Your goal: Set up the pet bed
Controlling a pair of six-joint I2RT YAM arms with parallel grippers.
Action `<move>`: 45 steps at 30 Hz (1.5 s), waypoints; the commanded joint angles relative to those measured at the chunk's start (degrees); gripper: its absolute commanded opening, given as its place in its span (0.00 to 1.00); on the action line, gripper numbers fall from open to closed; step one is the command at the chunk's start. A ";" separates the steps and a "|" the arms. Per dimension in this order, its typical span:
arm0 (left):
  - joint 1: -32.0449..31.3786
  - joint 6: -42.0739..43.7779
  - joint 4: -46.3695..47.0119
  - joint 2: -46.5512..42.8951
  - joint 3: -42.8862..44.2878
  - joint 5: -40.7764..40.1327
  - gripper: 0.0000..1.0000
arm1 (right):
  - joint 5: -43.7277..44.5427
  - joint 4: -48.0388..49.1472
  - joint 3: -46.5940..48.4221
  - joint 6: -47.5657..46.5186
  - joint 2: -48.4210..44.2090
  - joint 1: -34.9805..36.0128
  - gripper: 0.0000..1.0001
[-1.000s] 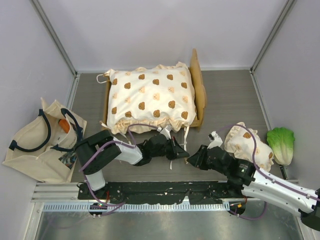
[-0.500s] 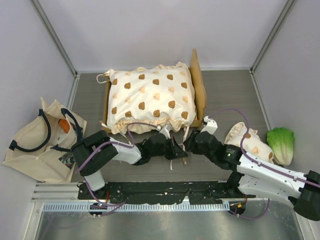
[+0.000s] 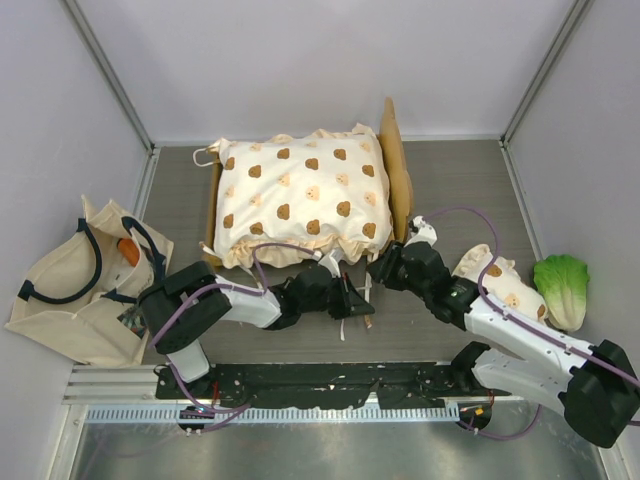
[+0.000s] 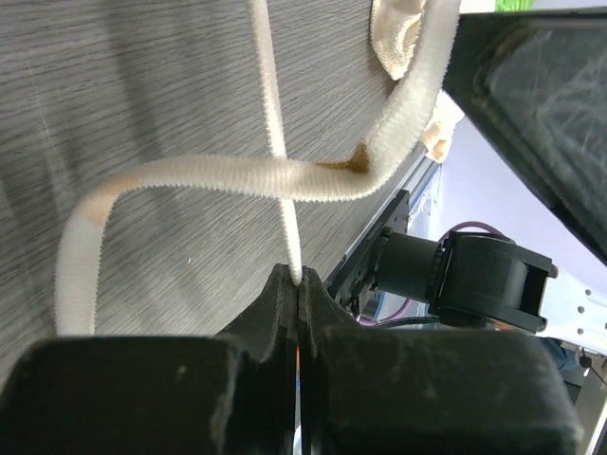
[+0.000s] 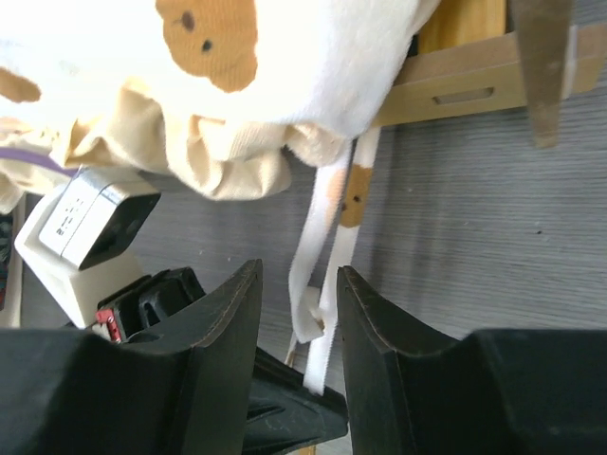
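Observation:
The pet bed [image 3: 398, 180] stands at the back middle, its light-wood frame carrying the cream bear-print cushion [image 3: 300, 200]. White tie ribbons hang from the cushion's near edge. My left gripper [image 3: 360, 308] is just in front of that edge. In the left wrist view this gripper [image 4: 299, 284] is shut on a thin tie ribbon [image 4: 273, 114], and a thicker ribbon loop [image 4: 247, 175] crosses it. My right gripper [image 3: 378, 268] is at the bed's near right corner. Its jaws [image 5: 299, 275] stand open around two hanging ribbons [image 5: 327, 275], below the cushion [image 5: 285, 57] and the frame rail [image 5: 455, 90].
A small bear-print pillow [image 3: 495, 285] lies beside the right arm, with a green lettuce toy [image 3: 562, 288] against the right wall. A beige tote bag [image 3: 75, 285] with black handles lies at the left wall. The enclosure walls close in on three sides.
My right gripper has moved straight back to the bed's near right corner, and now straddles the ribbons. The left gripper has kept its grip and place.

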 commanded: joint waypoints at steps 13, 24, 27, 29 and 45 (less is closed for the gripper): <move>0.18 4.35 -4.26 -3.80 3.12 1.26 0.00 | -5.25 11.46 -3.63 0.98 3.23 -0.15 0.22; 2.82 3.21 -2.94 -5.74 2.59 5.21 0.00 | 2.30 6.62 -6.35 0.01 2.17 -0.15 0.01; 3.52 1.37 -0.94 -6.09 1.29 7.05 0.00 | 4.59 6.80 -6.97 -0.25 1.56 -0.15 0.01; 4.40 -0.91 2.66 -6.09 0.14 7.41 0.00 | 4.68 6.63 -7.15 -0.69 1.03 -0.24 0.01; 11.25 -20.70 30.81 10.35 2.33 4.34 0.00 | -0.77 10.58 -9.60 -2.80 -1.34 -0.15 0.01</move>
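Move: The pale strap that the open right hand goes for hangs about 3 cm below it, some 1 cm back and 1 cm to its left. The cushion's near right corner is roughly 6 cm ahead of that hand and 3 cm lower; the headboard's near end lies about 8 cm ahead, 6 cm to its right and 3 cm lower. From the left hand, already holding a strap, that corner lies some 12 cm ahead, 1 cm right and 2 cm higher. The right hand sinks beside the cushion's near corner, drifting slightly left, and its fingers close on the pale strap, then it draws the strap about 2.5 cm to the right and a couple of centimetres lower, and holds there. The left hand keeps its shut grip on its own strap end, at first nearly still, then rises about 5 cm and, late and quicker, goes some 7 cm forward towards the cushion corner, close beside the right fingers, its fingertips tilting up some 20 degrees towards level. ##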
